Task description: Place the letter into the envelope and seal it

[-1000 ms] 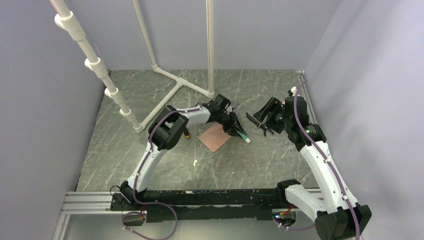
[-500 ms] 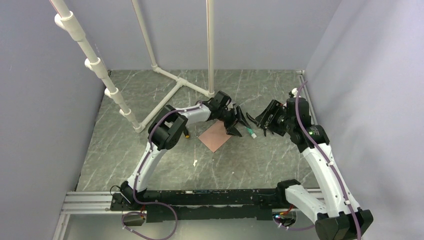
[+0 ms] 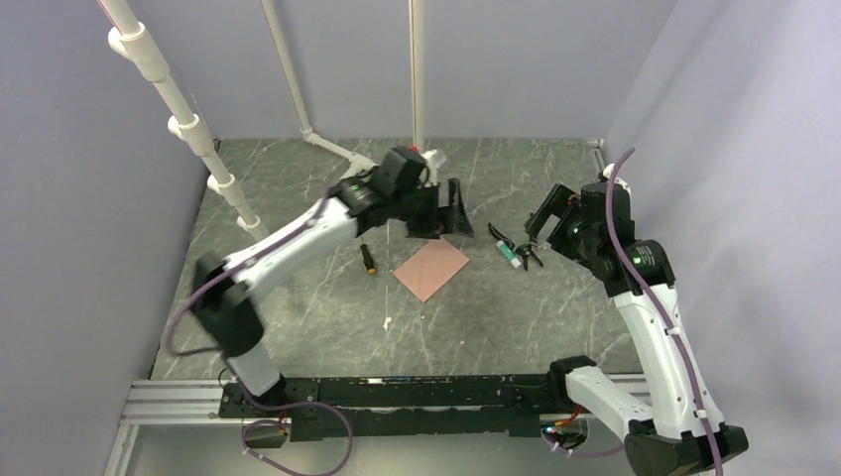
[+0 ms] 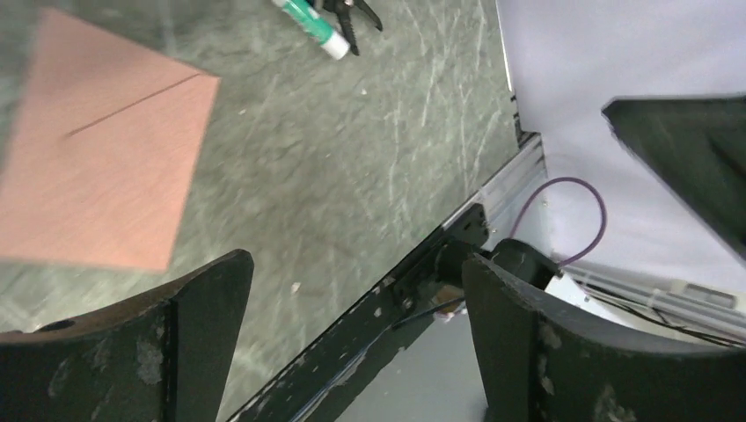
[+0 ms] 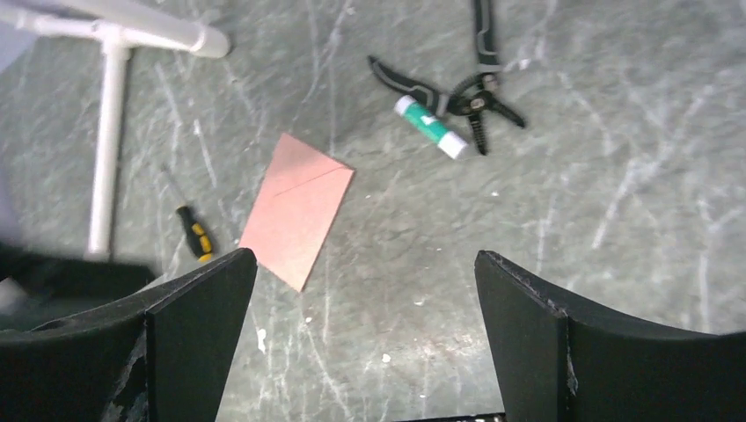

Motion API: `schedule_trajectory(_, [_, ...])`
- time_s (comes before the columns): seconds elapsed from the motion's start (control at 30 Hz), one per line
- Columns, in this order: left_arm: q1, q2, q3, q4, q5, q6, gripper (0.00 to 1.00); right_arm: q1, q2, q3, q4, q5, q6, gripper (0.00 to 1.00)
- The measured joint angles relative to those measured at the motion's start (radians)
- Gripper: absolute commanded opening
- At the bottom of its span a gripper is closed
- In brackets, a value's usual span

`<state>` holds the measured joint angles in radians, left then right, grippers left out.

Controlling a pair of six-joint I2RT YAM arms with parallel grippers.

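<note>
The salmon-pink envelope [image 3: 431,270] lies flat on the table with its flap folded down; a crease line crosses it in the left wrist view [image 4: 97,158] and the right wrist view [image 5: 295,211]. The letter is not in view. My left gripper [image 3: 444,206] is open and empty, raised above the table just behind the envelope; its wrist view [image 4: 356,325] looks across the table's right edge. My right gripper [image 3: 543,220] is open and empty, raised to the right of the envelope and high over bare table [image 5: 365,325].
A green-and-white glue stick [image 3: 509,255] lies against black pliers [image 3: 520,248] right of the envelope; both show in the right wrist view [image 5: 429,127]. A yellow-and-black screwdriver [image 3: 368,259] lies to the envelope's left. A white pipe frame [image 3: 342,164] stands at the back.
My left gripper let go of the glue stick, which now lies by the pliers, then rose and swung back and left. My right arm drew back to the right and higher.
</note>
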<state>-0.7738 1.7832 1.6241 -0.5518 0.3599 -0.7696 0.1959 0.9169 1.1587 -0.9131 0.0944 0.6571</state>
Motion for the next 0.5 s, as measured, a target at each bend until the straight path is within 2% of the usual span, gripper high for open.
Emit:
schedule_trajectory(0.13, [-0.008,-0.304,-0.102,-0.143,-0.217,0.054,0.93,0.000,0.056,0.080,-0.098,0.085,0.008,1.00])
schedule_trajectory(0.23, [-0.008,-0.464,-0.153,-0.259,-0.372,0.070,0.93,0.000,0.082,0.105,-0.165,0.113,0.015,1.00])
schedule_trajectory(0.33, [-0.012,-0.592,-0.175,-0.385,-0.511,0.092,0.93,0.000,0.080,0.121,-0.220,0.123,0.020,1.00])
schedule_trajectory(0.5, [-0.015,-0.734,-0.140,-0.533,-0.662,0.146,0.93,0.000,0.043,0.154,-0.260,0.111,0.019,1.00])
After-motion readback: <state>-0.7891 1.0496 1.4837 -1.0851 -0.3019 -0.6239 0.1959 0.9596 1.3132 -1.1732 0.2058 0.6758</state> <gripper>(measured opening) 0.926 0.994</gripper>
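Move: The sealed envelope lies about 7 cm to the left of my empty left hand, level with it fore and aft and some 19 cm below. On the table too, the glue stick is about 3 cm ahead and 9 cm to the right of that hand, and the screwdriver some 21 cm to its left and 4 cm ahead. From my right hand the envelope is roughly 18 cm left, 3 cm ahead and 23 cm down. Fingers still wide open and empty, I sweep my left hand quickly left, high over the envelope, about 23 cm, rising some 10 cm and drawing back a little. As it goes, the wrist lifts its aim and swings counter-clockwise, some 20 degrees each. My open right hand eases a few centimetres back and right, away from the glue stick. ##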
